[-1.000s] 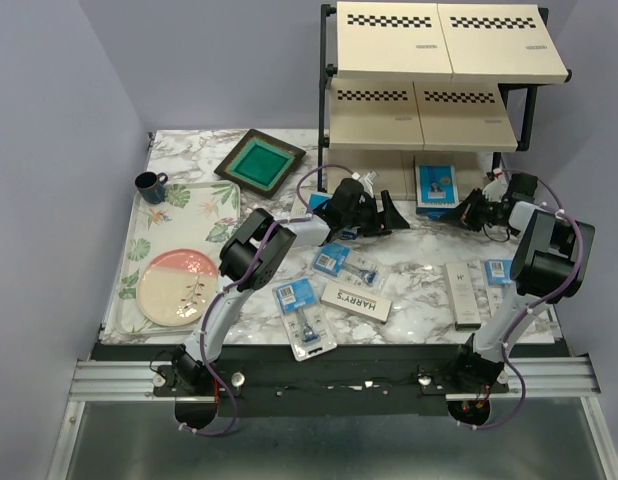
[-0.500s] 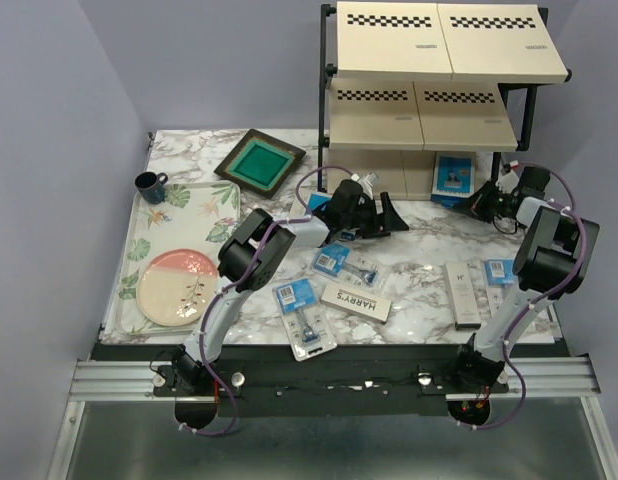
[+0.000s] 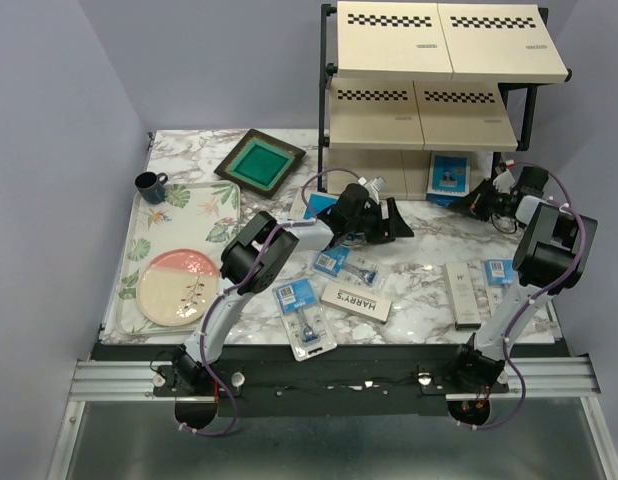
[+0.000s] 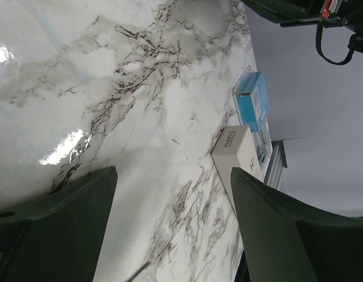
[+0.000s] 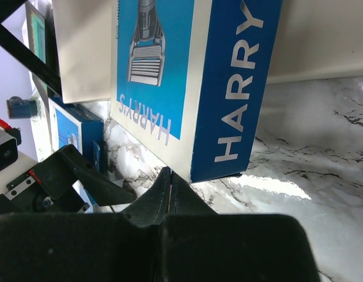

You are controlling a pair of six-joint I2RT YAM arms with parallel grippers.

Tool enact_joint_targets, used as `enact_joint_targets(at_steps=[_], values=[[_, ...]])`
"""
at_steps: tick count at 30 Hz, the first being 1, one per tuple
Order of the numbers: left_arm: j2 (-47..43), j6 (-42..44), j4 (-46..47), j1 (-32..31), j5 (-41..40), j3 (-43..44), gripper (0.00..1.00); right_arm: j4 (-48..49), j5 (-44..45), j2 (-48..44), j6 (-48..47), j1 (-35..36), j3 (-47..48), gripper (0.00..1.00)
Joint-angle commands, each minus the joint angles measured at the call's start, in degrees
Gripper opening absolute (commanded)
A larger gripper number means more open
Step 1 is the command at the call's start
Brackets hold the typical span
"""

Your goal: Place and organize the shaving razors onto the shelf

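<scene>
The shelf (image 3: 429, 60) stands at the back right. A dark-blue HARRY'S box (image 3: 449, 176) leans upright against its lowest beige panel (image 5: 81, 47). My right gripper (image 3: 477, 203) is shut, and its tips (image 5: 171, 175) touch the lower edge of that box (image 5: 193, 70) with nothing between them. My left gripper (image 3: 394, 220) is open over bare marble (image 4: 170, 194). A second dark-blue box (image 3: 317, 205) lies partly behind the left arm. Blister packs (image 3: 334, 262), (image 3: 301, 308), (image 3: 497, 270) and two white boxes (image 3: 357, 300), (image 3: 462, 293) lie on the table.
A floral tray (image 3: 214, 200) with a pink plate (image 3: 174, 285) and a dark mug (image 3: 149, 184) fills the left side. A dark frame with a green centre (image 3: 259, 160) lies at the back. The left wrist view shows a white box (image 4: 240, 147) and a blister pack (image 4: 255, 106) beyond the fingers.
The dark-blue box shifted slightly, still leaning against the shelf, with my right gripper following it back. My left gripper hardly moved.
</scene>
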Motion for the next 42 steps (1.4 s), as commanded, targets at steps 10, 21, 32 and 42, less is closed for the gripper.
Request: enact_joint_targets(at_steps=[10,21,32,42], values=[[-3.4,2.9,-0.6,-0.7,-0.5,-1.9,0.88,-5.9,-4.2,5.2,-5.8,-0.2,7.2,0.01],[-3.3,3.9,-1.7,-1.1,-1.2,-1.5,0.87,-6.9,-1.4,6.8,-4.6,-0.1,9.6,0.17],[-4.8,4.0,-1.5,-1.5,-1.3,-2.3,0.88,-8.3,4.2,2.3,-0.7,-0.2,8.5,0.62],[-6.3,2.5,0.0,-1.5,-0.5,-4.8,0.88,-6.8,4.9,-7.3,3.0,-0.2,-0.8,0.48]])
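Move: The blue razor box lies on the bottom shelf just beyond the right hand's shut fingertips, its middle about 8 cm ahead, 3 cm left and 1 cm lower. The shelf's right post stands 7 cm to this hand's right and 2 cm ahead; the long white box is some 21 cm back, straight behind, about 4 cm lower. From the left hand the razor box lies roughly 12 cm ahead, 13 cm right and 1 cm lower. The right hand, fingers still shut at the near right corner of the razor box, nudges forward about 1 cm into the shelf with a slight counter-clockwise turn and stays there briefly before its fingers spread to a bit over half open, the hand edging slightly farther forward and to the right. It then comes away from the box, rising about 3 cm and drawing back roughly 2 cm, while the open left hand eases back towards its base by some 2 cm. ##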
